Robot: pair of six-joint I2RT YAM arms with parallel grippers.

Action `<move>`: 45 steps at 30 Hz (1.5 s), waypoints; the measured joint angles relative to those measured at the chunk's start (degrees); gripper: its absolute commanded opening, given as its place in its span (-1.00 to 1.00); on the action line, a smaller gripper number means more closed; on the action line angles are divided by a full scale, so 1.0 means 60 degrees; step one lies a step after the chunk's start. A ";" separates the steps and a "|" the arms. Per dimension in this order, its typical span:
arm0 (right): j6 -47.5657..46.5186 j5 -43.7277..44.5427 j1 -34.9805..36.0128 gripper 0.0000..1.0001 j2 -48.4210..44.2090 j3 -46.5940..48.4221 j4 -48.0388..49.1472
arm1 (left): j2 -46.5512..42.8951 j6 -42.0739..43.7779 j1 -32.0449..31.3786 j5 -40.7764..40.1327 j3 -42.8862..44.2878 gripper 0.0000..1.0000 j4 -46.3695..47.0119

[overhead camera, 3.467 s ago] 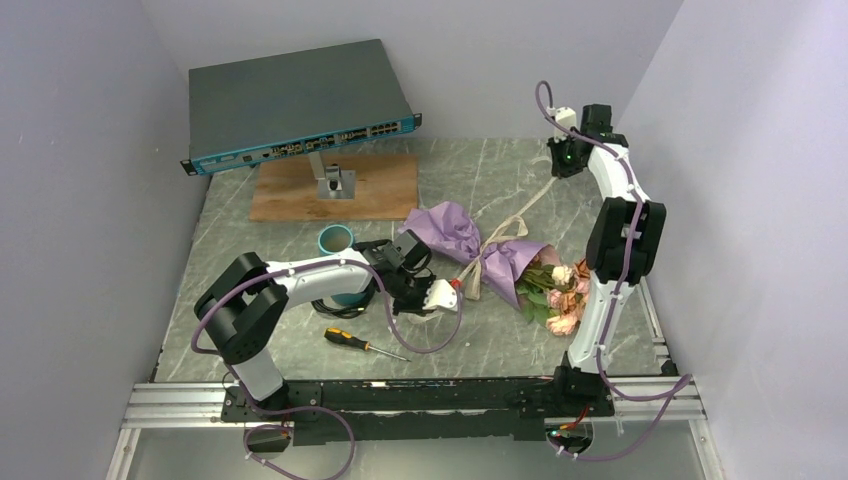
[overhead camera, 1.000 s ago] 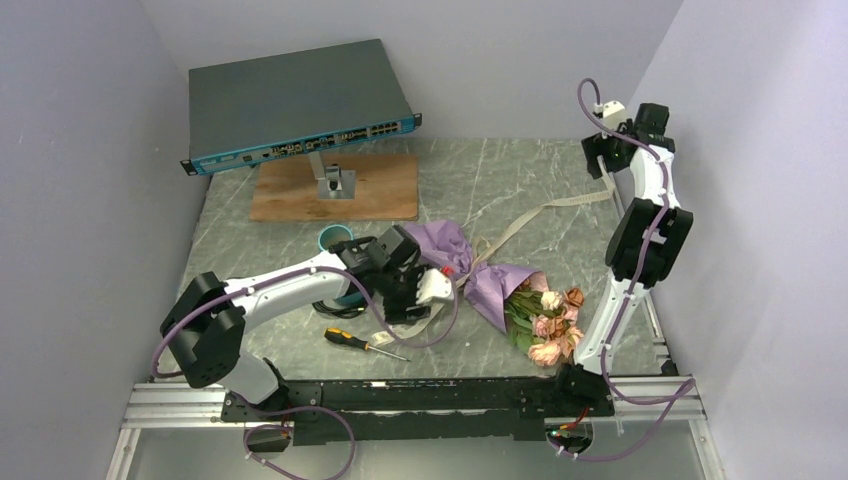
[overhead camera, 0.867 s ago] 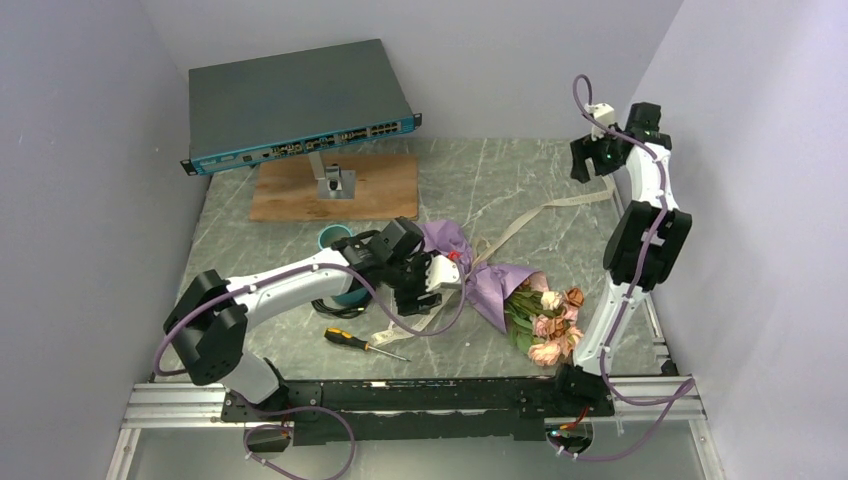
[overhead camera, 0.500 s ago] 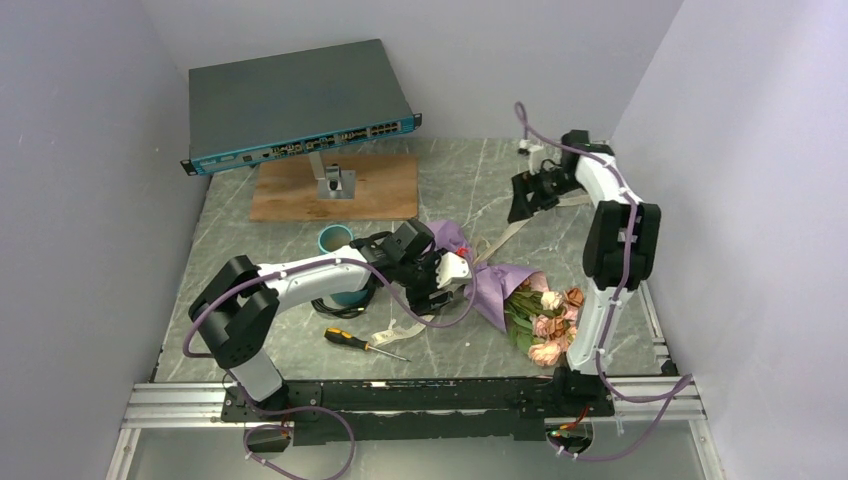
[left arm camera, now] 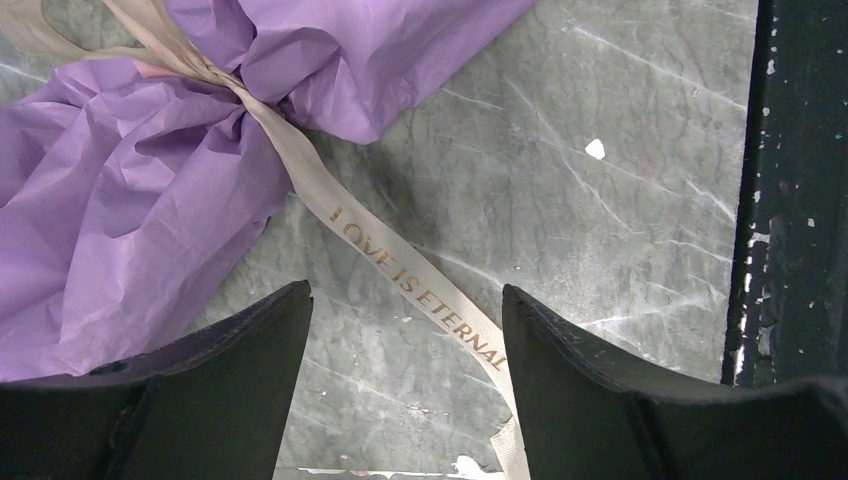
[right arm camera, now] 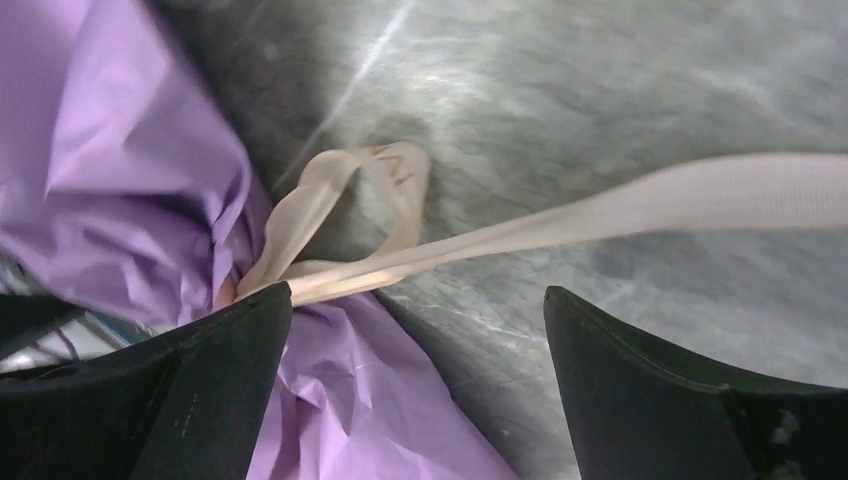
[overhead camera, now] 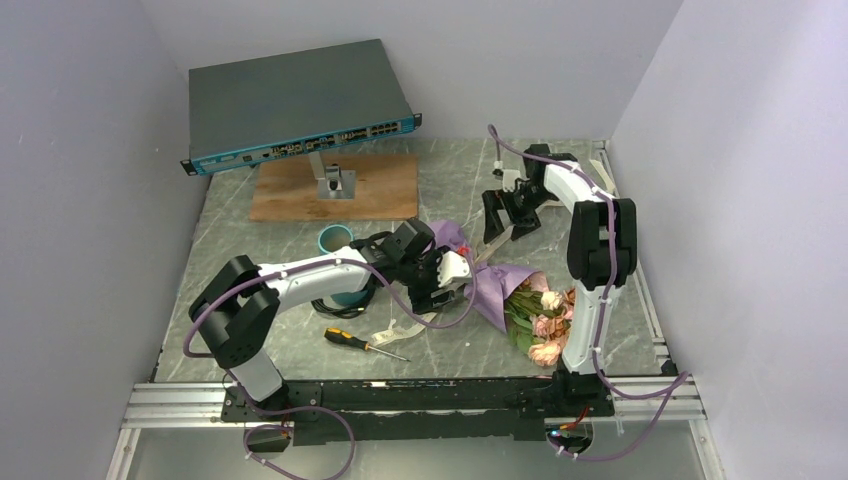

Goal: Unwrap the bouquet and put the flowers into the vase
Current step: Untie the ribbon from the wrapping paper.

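Note:
The bouquet lies on the marble table, its purple paper pinched at the neck by a cream printed ribbon. Pink and peach flowers stick out of its near right end. My left gripper is open just left of the neck, and a ribbon tail lies flat between its fingers, touching neither. My right gripper hangs open behind the neck, above a ribbon loop and the paper. The teal vase stands upright behind my left forearm.
A network switch sits on a stand over a wooden board at the back left. A screwdriver and a black cable coil lie near the front left. A ribbon end reaches the far right wall.
My right arm swung from the far right corner in over the bouquet's neck, its jaws spreading wider with the ribbon out of them. My left gripper shifted slightly right and opened more.

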 measured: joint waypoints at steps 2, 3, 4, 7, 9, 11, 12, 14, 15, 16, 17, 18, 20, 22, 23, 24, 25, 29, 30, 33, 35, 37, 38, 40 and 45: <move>0.1086 0.0656 0.0029 0.94 0.0000 -0.0022 0.0164 | 0.0000 0.0000 -0.0004 -0.0040 -0.0044 0.52 0.0047; 0.1606 0.0987 0.0044 0.89 0.0000 -0.0025 0.0299 | 0.0000 0.0000 -0.0004 -0.0051 -0.0069 0.52 0.0066; 0.2011 0.1260 0.0044 0.87 0.0000 -0.0040 0.0430 | 0.0000 0.0000 -0.0004 -0.0055 -0.0095 0.52 0.0076; 0.3370 0.2131 0.0098 0.84 -0.0113 -0.0419 0.1035 | 0.0000 -0.0004 -0.0004 -0.0066 -0.0182 0.51 0.0080; 0.3971 0.2524 0.0124 0.79 -0.0149 -0.0590 0.1173 | 0.0000 0.0000 -0.0004 -0.0073 -0.0219 0.52 0.0087; 0.4564 0.2940 0.0200 0.74 -0.0149 -0.0619 0.1275 | 0.0000 -0.0004 -0.0004 -0.0091 -0.0248 0.52 0.0113; 0.4747 0.3093 0.0251 0.70 -0.0149 -0.0619 0.1308 | 0.0000 -0.0004 -0.0004 -0.0098 -0.0262 0.52 0.0131; 0.5038 0.3351 0.0342 0.62 -0.0149 -0.0616 0.1384 | 0.0000 -0.0004 -0.0004 -0.0127 -0.0273 0.52 0.0146; 0.5217 0.3468 0.0379 0.57 -0.0127 -0.0616 0.1428 | 0.0000 0.0000 -0.0004 -0.0127 -0.0280 0.52 0.0146; 0.5315 0.3563 0.0408 0.53 -0.0113 -0.0616 0.1461 | 0.0000 0.0000 -0.0004 -0.0127 -0.0280 0.52 0.0149; 0.5421 0.3599 0.0437 0.48 -0.0091 -0.0616 0.1490 | 0.0000 0.0004 -0.0004 -0.0124 -0.0280 0.52 0.0149; 0.5519 0.3614 0.0470 0.45 -0.0066 -0.0616 0.1519 | 0.0000 0.0004 -0.0004 -0.0124 -0.0280 0.53 0.0153; 0.5701 0.3625 0.0510 0.32 0.0011 -0.0616 0.1552 | 0.0000 0.0011 -0.0015 -0.0131 -0.0280 0.54 0.0208; 0.5825 0.3621 0.0525 0.07 0.0098 -0.0616 0.1563 | 0.0000 0.0029 -0.0033 -0.0149 -0.0280 0.56 0.0270; 0.5890 0.3617 0.0525 -0.07 0.0135 -0.0619 0.1555 | 0.0004 0.0029 -0.0047 -0.0186 -0.0280 0.57 0.0280; 0.5949 0.3599 0.0525 -0.21 0.0153 -0.0619 0.1555 | 0.0022 0.0029 -0.0058 -0.0222 -0.0280 0.57 0.0280; 0.5996 0.3595 0.0525 -0.42 0.0171 -0.0619 0.1555 | 0.0066 0.0029 -0.0066 -0.0237 -0.0277 0.59 0.0280; 0.6145 0.3370 0.0517 -1.00 0.0324 -0.0579 0.1497 | 0.0484 -0.0022 -0.0120 -0.0324 -0.0240 0.61 0.0277; 0.6207 0.3260 0.0503 -1.00 0.0382 -0.0543 0.1475 | 0.0634 -0.0069 -0.0135 -0.0364 -0.0229 0.61 0.0266; 0.6229 0.2936 0.0444 -1.00 0.0539 -0.0361 0.1348 | 0.0943 -0.0164 -0.0157 -0.0404 -0.0168 0.59 0.0233; 0.6240 0.2747 0.0350 -1.00 0.0557 -0.0357 0.1355 | 0.1126 -0.0248 -0.0171 -0.0474 -0.0058 0.56 0.0248; 0.6237 0.2575 0.0273 -1.00 0.0576 -0.0357 0.1373 | 0.1268 -0.0372 -0.0182 -0.0557 0.0066 0.48 0.0273; 0.6218 0.2430 0.0222 -1.00 0.0605 -0.0353 0.1381 | 0.1337 -0.0419 -0.0186 -0.0586 0.0138 0.38 0.0270; 0.6145 0.2197 0.0131 -1.00 0.0667 -0.0310 0.1362 | 0.1504 -0.0557 -0.0189 -0.0619 0.0335 0.03 0.0219; 0.5829 0.1570 -0.0087 -1.00 0.0954 0.0066 0.1351 | 0.1727 -0.0776 -0.0189 -0.0517 0.0597 -0.98 -0.0040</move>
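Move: The ribbon's far strand crosses about 4 cm below the open right fingers, some 2 cm ahead and 1 cm right. From that hand, the knot lies about 6 cm back and 6 cm left, and the flowers about 18 cm back and 10 cm right. The near strand lies about 5 cm below the left fingers, 1 cm right; from the left hand, the knot is 9 cm ahead and 11 cm right, the black-yellow screwdriver 8 cm back and 13 cm left. The ribbon's far strand is pinched first: the right hand sinks about 4 cm, easing a little forward while its wrist turns some 35 degrees clockwise, shuts on the strand, then edges about 1 cm forward with it. The near strand is taken by the left hand, which almost waits, then drops about 5 cm nearly straight down and closes its fingertips on the lettering. ##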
